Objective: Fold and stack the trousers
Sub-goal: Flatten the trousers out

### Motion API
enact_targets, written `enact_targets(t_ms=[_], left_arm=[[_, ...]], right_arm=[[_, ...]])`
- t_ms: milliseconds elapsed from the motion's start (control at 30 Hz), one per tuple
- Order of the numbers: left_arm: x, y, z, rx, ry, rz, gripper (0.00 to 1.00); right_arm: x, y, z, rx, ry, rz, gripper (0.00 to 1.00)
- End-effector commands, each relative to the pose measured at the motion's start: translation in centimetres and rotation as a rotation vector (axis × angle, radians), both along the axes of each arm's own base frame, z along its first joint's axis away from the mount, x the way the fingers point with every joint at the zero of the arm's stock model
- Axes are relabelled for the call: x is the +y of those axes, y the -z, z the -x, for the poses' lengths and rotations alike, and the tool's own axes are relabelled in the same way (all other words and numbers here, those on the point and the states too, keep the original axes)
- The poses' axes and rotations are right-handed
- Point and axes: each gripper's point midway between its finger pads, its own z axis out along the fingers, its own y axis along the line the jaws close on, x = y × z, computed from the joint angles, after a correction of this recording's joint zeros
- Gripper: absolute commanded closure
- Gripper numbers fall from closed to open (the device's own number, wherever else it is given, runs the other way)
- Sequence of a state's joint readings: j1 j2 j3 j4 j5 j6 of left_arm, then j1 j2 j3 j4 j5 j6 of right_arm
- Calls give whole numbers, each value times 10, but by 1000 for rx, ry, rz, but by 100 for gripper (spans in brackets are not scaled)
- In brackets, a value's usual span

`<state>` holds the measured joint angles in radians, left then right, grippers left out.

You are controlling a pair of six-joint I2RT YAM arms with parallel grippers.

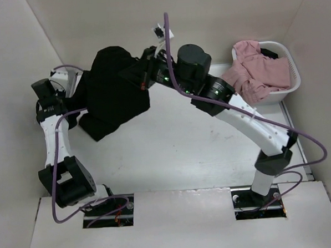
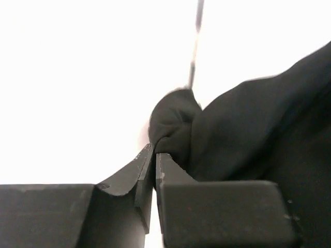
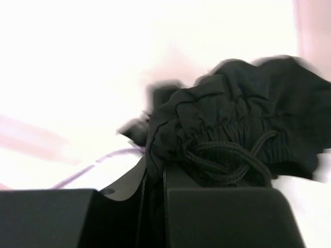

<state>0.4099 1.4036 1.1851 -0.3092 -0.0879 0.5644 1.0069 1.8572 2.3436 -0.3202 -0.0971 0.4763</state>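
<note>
The black trousers [image 1: 111, 88] hang bunched over the back left of the table, their lower part resting on the tabletop. My left gripper [image 1: 81, 84] is at their left edge. In the left wrist view it [image 2: 154, 151] is shut, with a fold of the black fabric [image 2: 176, 124] pinched at its tips. My right gripper [image 1: 140, 70] is at the trousers' upper right edge. Seen from the right wrist, it [image 3: 155, 173] is shut on the gathered waistband [image 3: 207, 124], and the drawstring [image 3: 227, 155] loops over one finger.
A white laundry basket [image 1: 294, 78] stands at the back right with a pink garment [image 1: 257, 72] spilling over its rim. Walls close in on the left, back and right. Purple cables trail along both arms.
</note>
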Motion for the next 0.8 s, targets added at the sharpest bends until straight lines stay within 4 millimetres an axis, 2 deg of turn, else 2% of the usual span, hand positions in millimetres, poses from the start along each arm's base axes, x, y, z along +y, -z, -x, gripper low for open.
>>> enact_targets(t_ms=[0,100,200,300,333,400,433,467,533,567,633,667,733,767], left_arm=[[-25,-46,-33,-113,112,-8,97],[-53,-52,-62,-107,194,-15,97],[-88,-45,-90,-72,290,-19,93],[-129,-10,-116,53,406,-19,75],[-141,5,-121,103,437,-19,67],[-152,23,-122,179,466,-26,51],[-154,25,-118,198,473,-33,47],[-155,22,-109,207,481,-37,43],[-156,12,-83,209,511,-52,40],[-155,6,-65,213,534,-73,38],[-159,10,-18,268,606,-125,34],[-165,20,12,319,650,-139,32],[-190,57,79,486,773,-139,31],[-198,73,106,563,816,-130,32]], right_arm=[[-32,58,-44,131,152,79,96],[-60,134,-49,308,221,161,91],[-88,206,-46,454,297,235,80],[-122,274,-64,561,418,299,58],[-131,290,-72,586,447,309,53],[-157,323,-92,638,519,335,42],[-170,333,-98,656,547,346,36],[-180,338,-98,662,565,355,33],[-199,345,-92,672,600,359,24],[-210,349,-87,683,620,359,20],[-230,365,-75,715,657,363,19],[-237,376,-69,742,665,366,20],[-240,396,-56,793,660,372,21],[-237,403,-51,811,650,378,21]])
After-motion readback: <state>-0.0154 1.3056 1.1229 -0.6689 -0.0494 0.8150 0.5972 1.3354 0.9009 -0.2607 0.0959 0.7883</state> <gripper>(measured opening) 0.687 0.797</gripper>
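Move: The left hand still grips a leg end; the far-left patch of table for it lies about 10 cm ahead, 13 cm right and 21 cm below. The right hand, high up, still holds the waistband; its bare table spot lies some 7 cm ahead, 19 cm right and 51 cm below. From the right hand the trousers' middle hangs about 15 cm left, 8 ahead, 22 lower; the basket stands roughly 23 cm ahead, 50 right, 45 below. The right hand sweeps the waistband steeply down about 40 cm and some 25 cm right towards mid-table, tipping its fingers downward and opening on the way, so its hold ends. Meanwhile the left hand swings its leg end forward and right, each about 13 cm, opens to let go, dips, then pulls back some 15 cm, staying above the table. ##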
